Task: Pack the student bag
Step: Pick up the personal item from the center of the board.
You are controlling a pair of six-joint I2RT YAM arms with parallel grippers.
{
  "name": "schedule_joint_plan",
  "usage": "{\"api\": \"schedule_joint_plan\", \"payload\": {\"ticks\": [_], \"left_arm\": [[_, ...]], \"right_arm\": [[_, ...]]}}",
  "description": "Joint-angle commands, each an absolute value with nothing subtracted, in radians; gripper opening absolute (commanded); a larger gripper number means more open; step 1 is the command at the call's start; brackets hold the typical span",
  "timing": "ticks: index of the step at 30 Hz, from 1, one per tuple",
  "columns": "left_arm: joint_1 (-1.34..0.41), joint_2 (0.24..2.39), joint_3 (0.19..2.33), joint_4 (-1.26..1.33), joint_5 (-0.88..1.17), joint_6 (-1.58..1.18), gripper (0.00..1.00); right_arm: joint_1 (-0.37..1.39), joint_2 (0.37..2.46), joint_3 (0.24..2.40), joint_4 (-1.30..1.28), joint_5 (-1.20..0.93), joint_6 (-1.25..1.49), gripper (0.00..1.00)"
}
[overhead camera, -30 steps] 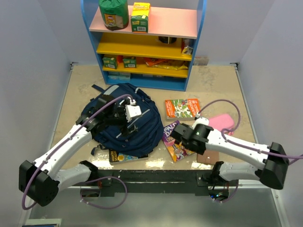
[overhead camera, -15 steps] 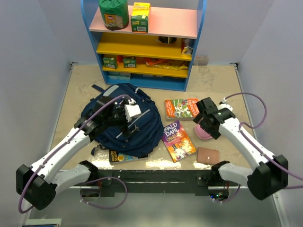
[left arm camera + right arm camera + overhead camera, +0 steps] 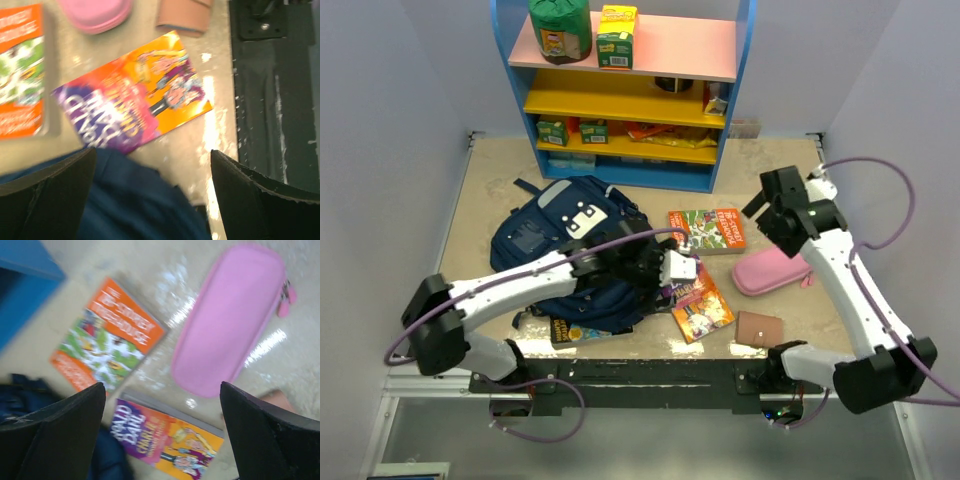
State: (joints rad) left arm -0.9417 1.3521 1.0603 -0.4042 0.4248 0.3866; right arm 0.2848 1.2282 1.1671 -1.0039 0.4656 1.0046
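Observation:
The student bag (image 3: pixel 560 250), navy with pale patches, lies on the table's left half. My left gripper (image 3: pixel 672 275) reaches past the bag's right edge and hangs open over the far end of a purple and orange book (image 3: pixel 708 303). In the left wrist view the open gripper (image 3: pixel 152 195) has bag fabric (image 3: pixel 140 205) between its fingers and the book (image 3: pixel 135 110) just ahead. My right gripper (image 3: pixel 768 215) is raised at the right, open and empty. Its wrist view shows that gripper (image 3: pixel 162 435) above a pink pencil case (image 3: pixel 230 315) and an orange and green book (image 3: pixel 110 340).
A brown wallet (image 3: pixel 758 328) lies near the front edge, right of the purple book. The pink case (image 3: pixel 772 270) and the orange book (image 3: pixel 705 230) lie mid-right. Another book (image 3: pixel 565 330) sticks out under the bag's near side. A blue shelf unit (image 3: pixel 620 100) stands at the back.
My left arm swung from above the bag rightwards to the purple book. My right arm pulled away from that book, rising back to the far right.

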Motion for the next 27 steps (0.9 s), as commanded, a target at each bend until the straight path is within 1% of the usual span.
{"api": "schedule_joint_plan", "payload": {"ticks": [1,5,9,17,19,27], "left_arm": [[-1.022,1.506,1.130,-0.290,0.497,0.376,1.00],[-1.087,1.672,1.233,-0.221,0.546,0.348,1.00],[-1.130,1.834,1.330,-0.181,0.532,0.330,1.00],[-1.143,2.014,1.483,-0.086,0.574,0.245,1.00],[-1.157,2.058,1.506,-0.081,0.572,0.249,1.00],[-1.187,2.201,1.615,-0.080,0.583,0.244,1.00]], "right_arm": [[0.282,1.158,1.337,-1.089,0.580,0.991,0.99],[0.282,1.045,1.374,-1.060,0.568,0.967,0.99],[0.282,0.908,1.367,-0.976,0.540,0.887,0.99],[0.282,0.813,1.295,-0.891,0.474,0.801,0.98],[0.282,0.789,1.273,-0.864,0.463,0.778,0.97],[0.282,0.755,1.284,-0.838,0.442,0.718,0.94]]}}
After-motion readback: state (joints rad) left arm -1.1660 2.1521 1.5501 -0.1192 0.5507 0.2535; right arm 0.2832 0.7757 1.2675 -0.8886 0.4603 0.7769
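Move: The personal item, a brown snap-closed wallet, lies about 25 cm right of the open left hand, 4 cm back and 18 below. The Roald Dahl book lies 10 cm right of that hand and 2 ahead; the pink case, 28 right and 10 ahead, both some 17 cm lower. From the right hand the personal item is about 16 cm back, 3 right and 18 below. Left hand, open, sweeps 20 cm right and 11 down towards the personal item; right hand rises clear 16 cm. ##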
